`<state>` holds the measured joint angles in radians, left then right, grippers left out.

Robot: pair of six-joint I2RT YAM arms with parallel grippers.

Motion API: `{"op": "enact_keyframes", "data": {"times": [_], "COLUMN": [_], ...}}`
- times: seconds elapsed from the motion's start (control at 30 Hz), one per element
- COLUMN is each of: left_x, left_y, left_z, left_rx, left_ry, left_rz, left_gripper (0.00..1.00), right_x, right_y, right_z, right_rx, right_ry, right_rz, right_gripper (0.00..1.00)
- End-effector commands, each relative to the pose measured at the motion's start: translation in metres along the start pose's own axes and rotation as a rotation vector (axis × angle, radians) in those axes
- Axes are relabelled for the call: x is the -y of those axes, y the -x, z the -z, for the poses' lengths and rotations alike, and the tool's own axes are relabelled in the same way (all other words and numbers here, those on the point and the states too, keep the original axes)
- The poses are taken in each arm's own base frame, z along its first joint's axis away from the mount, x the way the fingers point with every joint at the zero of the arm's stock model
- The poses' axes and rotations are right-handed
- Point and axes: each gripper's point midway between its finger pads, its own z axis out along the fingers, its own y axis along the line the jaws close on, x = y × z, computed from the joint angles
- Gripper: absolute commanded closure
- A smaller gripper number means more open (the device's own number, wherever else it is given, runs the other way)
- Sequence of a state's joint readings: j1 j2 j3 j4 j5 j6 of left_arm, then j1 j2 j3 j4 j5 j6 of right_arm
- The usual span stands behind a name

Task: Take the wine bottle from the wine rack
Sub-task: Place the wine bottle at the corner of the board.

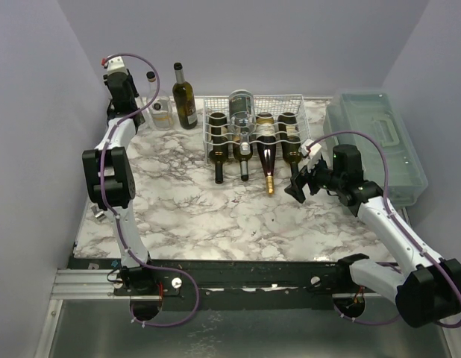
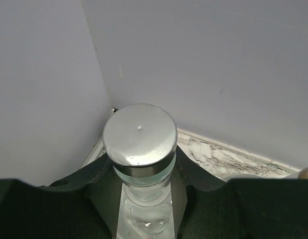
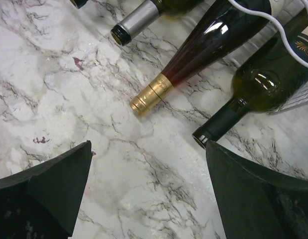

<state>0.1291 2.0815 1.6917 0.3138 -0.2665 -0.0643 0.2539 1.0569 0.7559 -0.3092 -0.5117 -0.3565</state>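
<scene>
The white wire wine rack (image 1: 253, 123) stands at the back middle of the marble table. Several wine bottles lie in its lower row with necks pointing forward, and one more bottle (image 1: 240, 104) lies on top. My right gripper (image 1: 298, 188) (image 3: 149, 149) is open low over the table, and its right finger (image 3: 253, 194) is just beside the black mouth of the rightmost green bottle (image 1: 292, 153) (image 3: 258, 89). A gold-capped bottle (image 3: 194, 55) lies left of it. My left gripper (image 1: 120, 95) (image 2: 144, 186) is in the back left corner, shut on the neck of a clear silver-capped bottle (image 2: 140, 134).
A dark wine bottle (image 1: 184, 97) and a small clear bottle (image 1: 160, 108) stand upright left of the rack. A translucent green-grey plastic box (image 1: 376, 138) with a handle lies along the right edge. Walls close the table on the left, back and right.
</scene>
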Motion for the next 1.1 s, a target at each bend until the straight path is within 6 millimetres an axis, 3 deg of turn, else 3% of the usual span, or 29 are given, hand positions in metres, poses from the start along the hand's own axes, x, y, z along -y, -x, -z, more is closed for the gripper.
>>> {"op": "enact_keyframes", "data": {"times": [0.0,0.4,0.47,0.67,0.9,1.07], "left_x": [-0.003,-0.001,-0.001,-0.003,-0.005,-0.007], "left_y": [0.103,0.088,0.084,0.073,0.079,0.091], "left_z": [0.001,-0.007,-0.008,-0.008,-0.001,0.011], "left_rx": [0.286,0.262,0.255,0.230,0.234,0.246], "left_ry": [0.021,0.019,0.018,0.029,0.029,0.025], "left_rz": [0.062,0.057,0.053,0.051,0.049,0.053], "left_gripper": [1.00,1.00,0.91,0.89,0.41,0.28], "right_x": [-0.001,-0.001,-0.001,-0.001,0.000,0.001], "right_y": [-0.004,-0.005,-0.006,-0.006,-0.005,-0.006], "right_z": [-0.001,-0.002,-0.002,-0.002,-0.001,-0.001], "right_rx": [-0.015,-0.025,-0.025,-0.026,-0.024,-0.022], "right_ry": [0.014,0.019,0.019,0.019,0.012,0.004], "right_rz": [0.000,-0.001,0.000,0.002,0.006,0.008], "right_gripper": [0.01,0.01,0.01,0.01,0.01,0.01]}}
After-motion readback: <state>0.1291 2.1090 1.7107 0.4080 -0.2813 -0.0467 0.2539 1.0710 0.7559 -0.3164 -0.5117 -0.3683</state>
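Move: Directly below the left hand, about 27 cm down, is the spot at the board's far left corner for the clear bottle still gripped by its neck. The other clear bottle stands about 9 cm to this hand's right, 1 cm farther out, its middle some 13 cm below; the green bottle is about 18 cm right, 1 cm farther out, equally low. From the right hand, that corner spot lies about 33 cm ahead, 54 cm left and 18 cm down. Lowering the clear bottle almost straight down towards the board's corner, the left hand sinks about 3 cm, slowing towards the bottom while the fingers keep their hold on the neck. Then they open and let go of it, and the hand quickly rises some 4 cm without drawing back, its fingertips tilting up slightly. ##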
